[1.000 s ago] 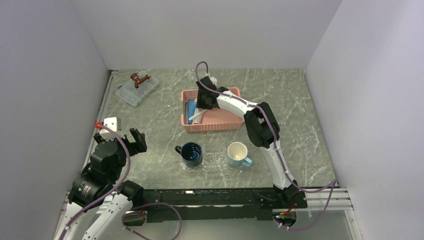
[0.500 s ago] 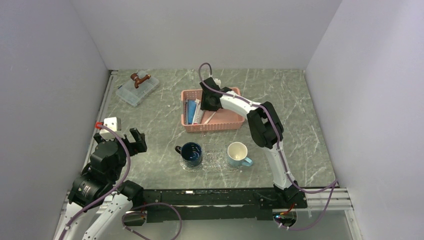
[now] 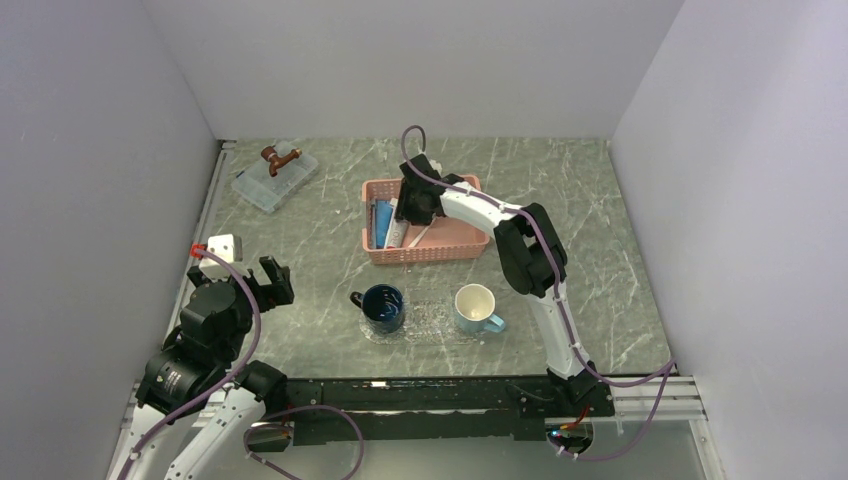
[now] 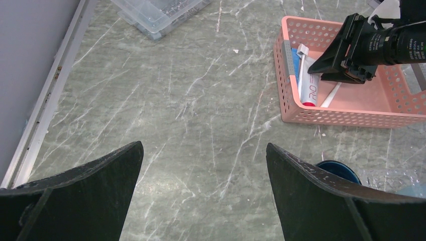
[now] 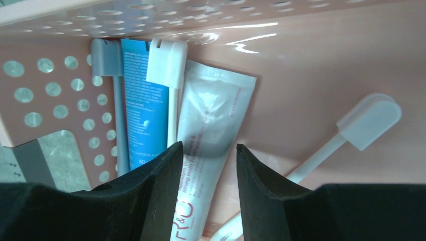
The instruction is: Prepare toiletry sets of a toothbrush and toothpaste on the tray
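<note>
In the right wrist view, my right gripper [image 5: 209,145] hangs low inside the pink basket [image 5: 311,65], jaws open. A whitish toothpaste tube with red lettering [image 5: 213,113] lies between and under the fingers, not pinched. Left of it are a blue toothpaste tube [image 5: 144,110], a white toothbrush [image 5: 167,63] and a grey one [image 5: 104,57]. Another white toothbrush [image 5: 369,120] lies to the right. From above, the right gripper [image 3: 408,212] is over the basket's left half. The clear tray [image 3: 430,318] lies between two mugs. My left gripper [image 3: 272,276] is open over bare table.
A dark blue mug [image 3: 383,307] and a pale mug [image 3: 476,308] stand at the tray's two ends. A clear lidded box [image 3: 273,178] with a brown object [image 3: 277,155] on it sits at the back left. Grey walls close in the table.
The right gripper has shifted slightly to the front over the basket's left half and its jaws have widened. The left arm has not moved.
</note>
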`<state>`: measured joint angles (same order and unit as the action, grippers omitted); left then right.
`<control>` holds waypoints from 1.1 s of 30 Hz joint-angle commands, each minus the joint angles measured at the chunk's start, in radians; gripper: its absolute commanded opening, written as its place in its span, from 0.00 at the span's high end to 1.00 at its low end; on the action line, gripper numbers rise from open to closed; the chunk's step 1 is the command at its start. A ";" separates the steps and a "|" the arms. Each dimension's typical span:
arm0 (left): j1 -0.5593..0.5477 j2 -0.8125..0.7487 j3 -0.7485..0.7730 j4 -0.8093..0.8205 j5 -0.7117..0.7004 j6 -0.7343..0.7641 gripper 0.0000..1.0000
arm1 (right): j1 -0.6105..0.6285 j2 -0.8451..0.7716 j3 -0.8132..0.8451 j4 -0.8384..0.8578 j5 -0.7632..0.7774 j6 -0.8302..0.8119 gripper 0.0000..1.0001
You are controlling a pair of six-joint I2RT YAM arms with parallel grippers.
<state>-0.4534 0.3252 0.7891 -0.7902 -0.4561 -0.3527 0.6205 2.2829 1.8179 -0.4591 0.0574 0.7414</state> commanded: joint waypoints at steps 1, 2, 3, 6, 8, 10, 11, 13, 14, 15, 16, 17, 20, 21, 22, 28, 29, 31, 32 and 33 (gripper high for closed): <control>-0.001 -0.003 -0.002 0.032 0.017 0.012 0.01 | -0.004 -0.032 -0.014 0.053 -0.053 0.060 0.54; 0.000 -0.003 -0.002 0.032 0.016 0.013 0.01 | -0.004 -0.030 -0.022 0.056 -0.053 0.068 0.54; -0.001 -0.004 -0.002 0.032 0.017 0.013 0.01 | -0.004 -0.026 -0.029 0.061 -0.073 0.076 0.54; -0.001 -0.005 -0.002 0.032 0.018 0.013 0.01 | -0.004 -0.012 -0.045 0.084 -0.109 0.106 0.56; -0.001 -0.006 -0.002 0.032 0.018 0.014 0.01 | -0.004 -0.007 -0.055 0.097 -0.124 0.121 0.58; 0.000 -0.006 -0.002 0.031 0.018 0.012 0.01 | -0.004 0.000 -0.056 0.104 -0.132 0.130 0.62; 0.000 -0.005 -0.002 0.031 0.018 0.013 0.01 | -0.004 0.003 -0.055 0.104 -0.135 0.131 0.65; -0.001 -0.008 -0.003 0.031 0.018 0.013 0.01 | -0.005 0.009 -0.049 0.101 -0.140 0.130 0.76; -0.001 -0.007 -0.002 0.032 0.018 0.013 0.01 | -0.005 0.012 -0.046 0.099 -0.141 0.130 0.81; -0.001 -0.008 -0.002 0.032 0.018 0.014 0.01 | -0.005 0.012 -0.048 0.102 -0.142 0.130 0.86; -0.001 -0.008 -0.002 0.032 0.018 0.013 0.01 | -0.005 0.010 -0.051 0.105 -0.143 0.130 0.92; -0.001 -0.007 -0.002 0.032 0.018 0.013 0.01 | -0.006 0.008 -0.052 0.108 -0.145 0.130 1.00; 0.000 -0.006 -0.002 0.032 0.018 0.012 0.01 | -0.010 -0.006 -0.060 0.125 -0.148 0.127 1.00; 0.000 -0.006 -0.002 0.032 0.018 0.013 0.01 | -0.012 -0.016 -0.063 0.131 -0.146 0.124 1.00; 0.000 -0.006 -0.002 0.032 0.018 0.014 0.01 | -0.014 -0.027 -0.066 0.138 -0.142 0.120 1.00; 0.000 -0.001 -0.001 0.031 0.017 0.014 0.01 | -0.025 -0.120 -0.107 0.189 -0.101 0.093 1.00; 0.000 -0.001 -0.002 0.031 0.017 0.014 0.01 | -0.027 -0.140 -0.117 0.198 -0.091 0.083 1.00; -0.001 -0.002 -0.002 0.032 0.019 0.014 0.01 | -0.029 -0.180 -0.142 0.219 -0.062 0.067 1.00; -0.001 -0.002 -0.002 0.032 0.020 0.015 0.01 | -0.028 -0.205 -0.157 0.228 -0.040 0.056 1.00; 0.000 -0.002 -0.003 0.034 0.023 0.015 0.01 | -0.030 -0.222 -0.166 0.237 -0.023 0.047 1.00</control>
<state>-0.4534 0.3244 0.7891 -0.7902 -0.4419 -0.3527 0.6014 2.2009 1.6699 -0.3107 -0.0425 0.8337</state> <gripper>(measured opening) 0.992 0.022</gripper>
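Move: The white toothpaste tube in the basket lies almost under the right hand's half-open fingers: its middle is about 2 cm back, 1 cm to the left and 2 cm below. The blue toothpaste is some 4 cm to the hand's left and 1 cm back; a loose toothbrush slants about 3 cm to its right and 3 cm back. From the idle left hand, the white tube is roughly 24 cm ahead, 25 cm right and 23 cm below. The right hand slides about 2 cm to its left within the basket, easing slightly back and rolling some 10 degrees so that its left side rises, while the fingers go from half open to shut and pinch the upper part of the white toothpaste tube. Still gripping it, the hand then turns back, going about 1.5 cm to the right and rising 1 cm as the lift begins. ##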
